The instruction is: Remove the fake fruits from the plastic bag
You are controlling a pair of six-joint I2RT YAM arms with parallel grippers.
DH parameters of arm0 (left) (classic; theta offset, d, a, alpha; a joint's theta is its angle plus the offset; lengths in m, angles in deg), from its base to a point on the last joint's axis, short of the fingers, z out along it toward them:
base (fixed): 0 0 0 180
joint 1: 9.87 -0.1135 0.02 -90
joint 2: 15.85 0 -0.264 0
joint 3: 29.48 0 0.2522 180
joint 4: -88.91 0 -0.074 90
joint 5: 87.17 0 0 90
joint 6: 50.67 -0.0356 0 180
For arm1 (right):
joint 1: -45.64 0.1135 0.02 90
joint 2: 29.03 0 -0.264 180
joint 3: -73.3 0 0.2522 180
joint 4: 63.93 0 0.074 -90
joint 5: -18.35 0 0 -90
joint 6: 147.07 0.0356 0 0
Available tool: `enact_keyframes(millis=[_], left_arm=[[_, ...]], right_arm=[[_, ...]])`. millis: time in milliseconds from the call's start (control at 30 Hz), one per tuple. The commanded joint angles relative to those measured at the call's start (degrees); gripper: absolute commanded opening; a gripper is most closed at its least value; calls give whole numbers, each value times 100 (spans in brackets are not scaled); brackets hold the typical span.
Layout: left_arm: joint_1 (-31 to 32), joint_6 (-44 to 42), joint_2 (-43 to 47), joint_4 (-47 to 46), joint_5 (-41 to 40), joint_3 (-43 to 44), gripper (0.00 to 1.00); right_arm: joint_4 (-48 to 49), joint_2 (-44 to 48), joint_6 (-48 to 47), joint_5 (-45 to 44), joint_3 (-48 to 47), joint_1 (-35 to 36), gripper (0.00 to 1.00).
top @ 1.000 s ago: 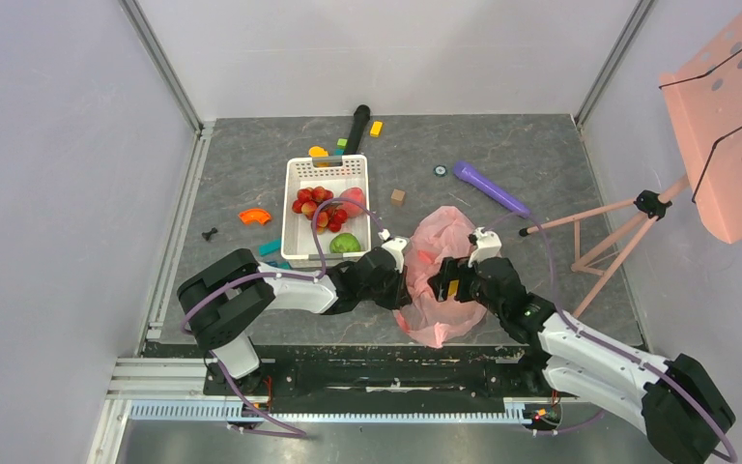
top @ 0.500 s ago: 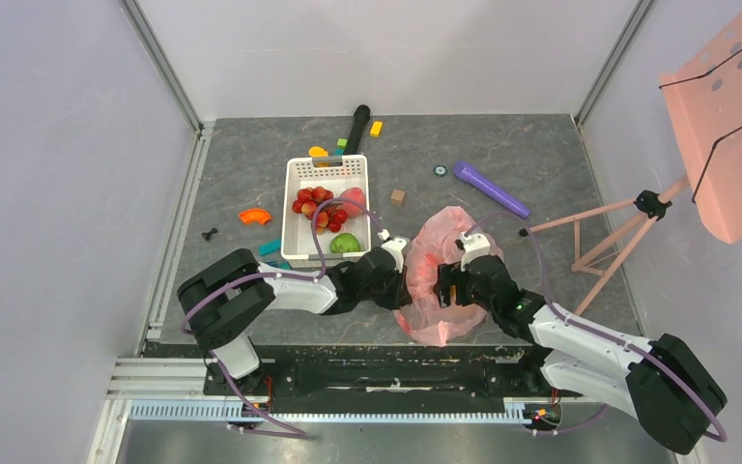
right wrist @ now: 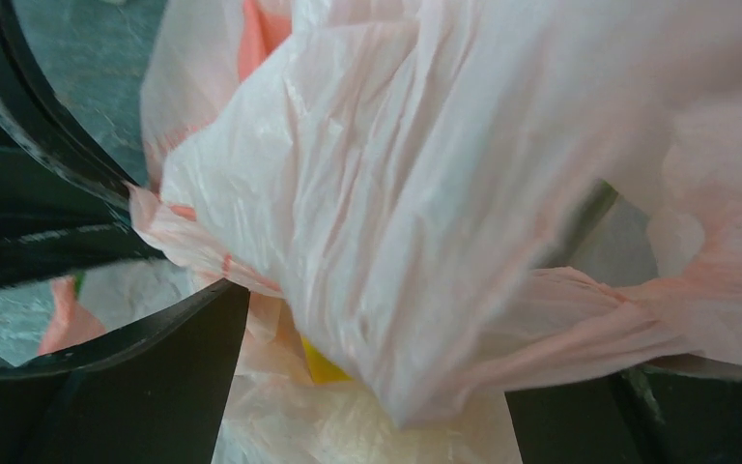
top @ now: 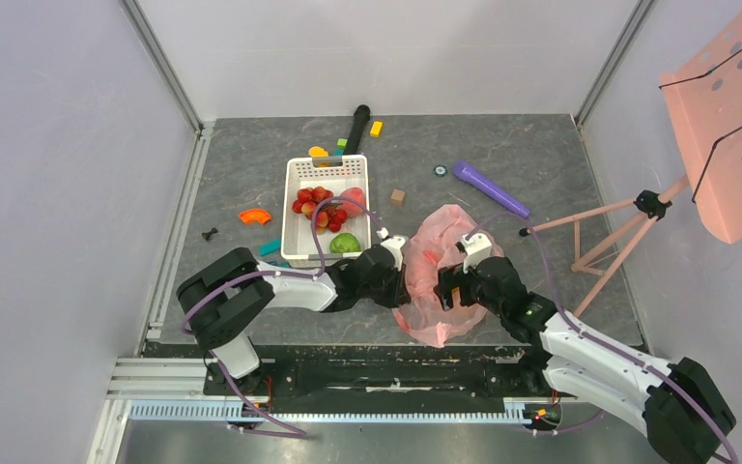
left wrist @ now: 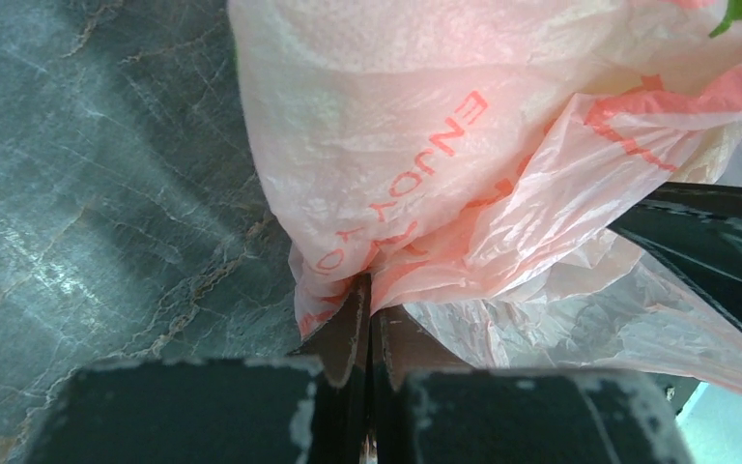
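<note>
The pink plastic bag (top: 442, 242) lies crumpled on the grey table between my two grippers. My left gripper (top: 403, 263) is shut on a fold of the bag's edge (left wrist: 415, 193); the jaws (left wrist: 370, 295) meet with film pinched between them. My right gripper (top: 448, 283) is open, its fingers (right wrist: 169, 382) spread wide around loose bag folds (right wrist: 425, 213). A yellow bit of fruit (right wrist: 321, 366) shows under the film, and a green leaf (left wrist: 740, 12) shows through the bag. Red berries (top: 319, 201), a pink-red fruit (top: 354, 195) and a green apple (top: 346, 243) lie in the white basket (top: 290, 208).
A purple cylinder (top: 490, 188) lies behind the bag, and a pink stand (top: 618, 232) is at the right. A black cylinder (top: 357, 126), small blocks (top: 398, 196) and an orange piece (top: 254, 217) lie around the basket.
My right gripper turned a little but stayed almost in place, and the bag lies much as before. My left gripper has stayed put, still pinching the bag.
</note>
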Motion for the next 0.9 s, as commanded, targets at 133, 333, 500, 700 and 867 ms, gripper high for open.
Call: enact_keyframes(millis=[133,333,500,700,867], left_arm=[[-163,-96,-110,503,-73,39,2],[-182,-115,-115,512,-49,28,2],[-206,-122,-51,512,-67,-58,2],[-235,-119,13,512,-66,-132,2],[-249,-135,33,512,-50,-137,2]], right_arm=[[-274,-476,-538,151,-338,-46,92],[-71,-856,-513,79,-488,-97,75],[150,-1231,-496,93,-440,-169,74],[156,-1687,-487,49,-457,-208,78],[56,-1412,-523,175,-539,-206,54]])
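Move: The yellow fruit in the open bag lies almost straight under the right gripper, about 1 cm back and some 4 cm below its finger pads; the bag's middle is about 3 cm farther out. The watermelon in the white basket is roughly 10 cm ahead and 22 cm to the left of the right gripper, the wooden block 20 cm ahead and 11 cm left. From the left gripper, shut on the bag, the yellow fruit lies about 10 cm to the right, level with it. Sink the right gripper about 4.5 cm into the bag towards the yellow fruit, easing back barely a centimetre at first and then forward again. Tip its fingers some 10 degrees further down, letting its left side dip, and draw them in from nearly wide open to about two thirds. Keep the left gripper's pinch on the bag, almost still. ##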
